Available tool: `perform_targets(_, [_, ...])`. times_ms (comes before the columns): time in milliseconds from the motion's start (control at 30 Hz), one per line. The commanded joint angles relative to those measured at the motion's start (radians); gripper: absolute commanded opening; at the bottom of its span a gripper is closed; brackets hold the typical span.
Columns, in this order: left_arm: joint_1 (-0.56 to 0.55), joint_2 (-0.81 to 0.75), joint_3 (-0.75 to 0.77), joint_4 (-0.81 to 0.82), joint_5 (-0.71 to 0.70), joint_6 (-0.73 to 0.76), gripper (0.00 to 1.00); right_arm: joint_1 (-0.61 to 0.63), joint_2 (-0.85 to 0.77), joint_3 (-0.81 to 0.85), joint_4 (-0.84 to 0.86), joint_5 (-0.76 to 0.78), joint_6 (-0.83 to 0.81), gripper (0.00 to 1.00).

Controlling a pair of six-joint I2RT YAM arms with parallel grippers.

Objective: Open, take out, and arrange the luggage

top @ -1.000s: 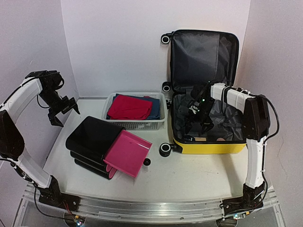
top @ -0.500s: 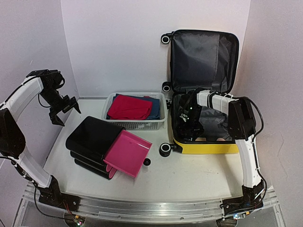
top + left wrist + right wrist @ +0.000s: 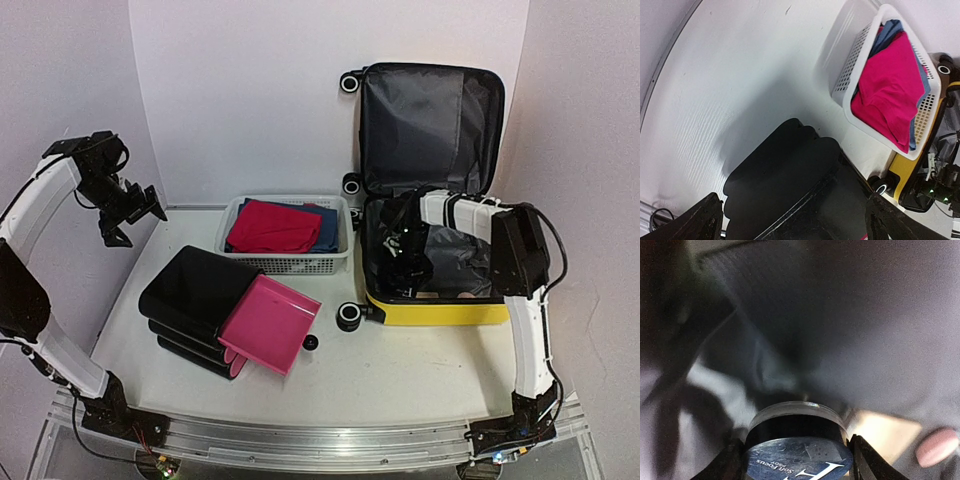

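Observation:
The luggage [image 3: 440, 312], a yellow hard-shell suitcase, lies open at the right of the table, and a slice of it [image 3: 900, 167] shows in the left wrist view. Its lid [image 3: 430, 120] stands upright against the back wall, dark grey lining showing. My right gripper [image 3: 405, 245] reaches down into the left side of the lower half. In the right wrist view the right gripper [image 3: 799, 455] has its fingers against both sides of a round jar [image 3: 797, 432] with a dark blue printed lid. My left gripper [image 3: 130, 215] hangs wide open, high by the left wall, with nothing between the fingers of the left gripper [image 3: 795, 220].
A white mesh basket [image 3: 285, 264] with red and blue clothes stands left of the suitcase. A black case [image 3: 195, 290] with a pink end [image 3: 268, 322] lies at the front left, a small black round piece [image 3: 311, 343] beside it. A pinkish object [image 3: 937, 446] lies in the lining.
My right gripper moved left and deeper into the suitcase and its jaws closed in on the jar. The left arm rose a little and turned, still open.

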Motion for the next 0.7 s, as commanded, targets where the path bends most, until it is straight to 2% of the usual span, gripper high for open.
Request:
perform_targets(0, [-0.001, -0.073, -0.026, 0.047, -0.008, 0.042, 0.99, 0.000, -0.245, -0.028, 0.029, 0.029, 0.013, 0.32])
perform_targets(100, [-0.001, -0.083, -0.050, 0.047, 0.004, 0.051, 0.99, 0.000, -0.352, -0.076, 0.032, -0.014, 0.019, 0.29])
perform_targets(300, [-0.001, -0.128, -0.130, 0.045, 0.086, 0.068, 0.97, 0.039, -0.469, -0.098, 0.136, -0.267, 0.057, 0.27])
perform_targets(500, [-0.003, -0.188, -0.210, 0.043, 0.173, 0.081, 0.97, 0.257, -0.459, -0.011, 0.242, -0.325, -0.025, 0.27])
perform_targets(667, [-0.006, -0.229, -0.247, 0.043, 0.212, 0.087, 0.97, 0.432, -0.357, 0.110, 0.236, -0.237, -0.109, 0.29])
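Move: The right hand, low inside the open suitcase with the cream jar in its fingers, has the open pink drawer about 27 cm to its left, 12 cm nearer the base and some 6 cm higher. The suitcase's near wheel is roughly 11 cm left and 7 cm back, the clothes basket 25 cm left and 10 cm ahead, the black cabinet 42 cm left and 8 cm back. From the left hand, that drawer is some 21 cm right, 8 cm back and 16 cm below. Keeping the cream jar pinched, the right hand rises almost straight up out of the suitcase, about 20 cm, then sweeps left and somewhat back towards the pink drawer, its fingers tilting some 35 degrees out to the left and forward as it turns counter-clockwise. The open, empty left hand eases back about 5 cm and slightly right over the black cabinet. ##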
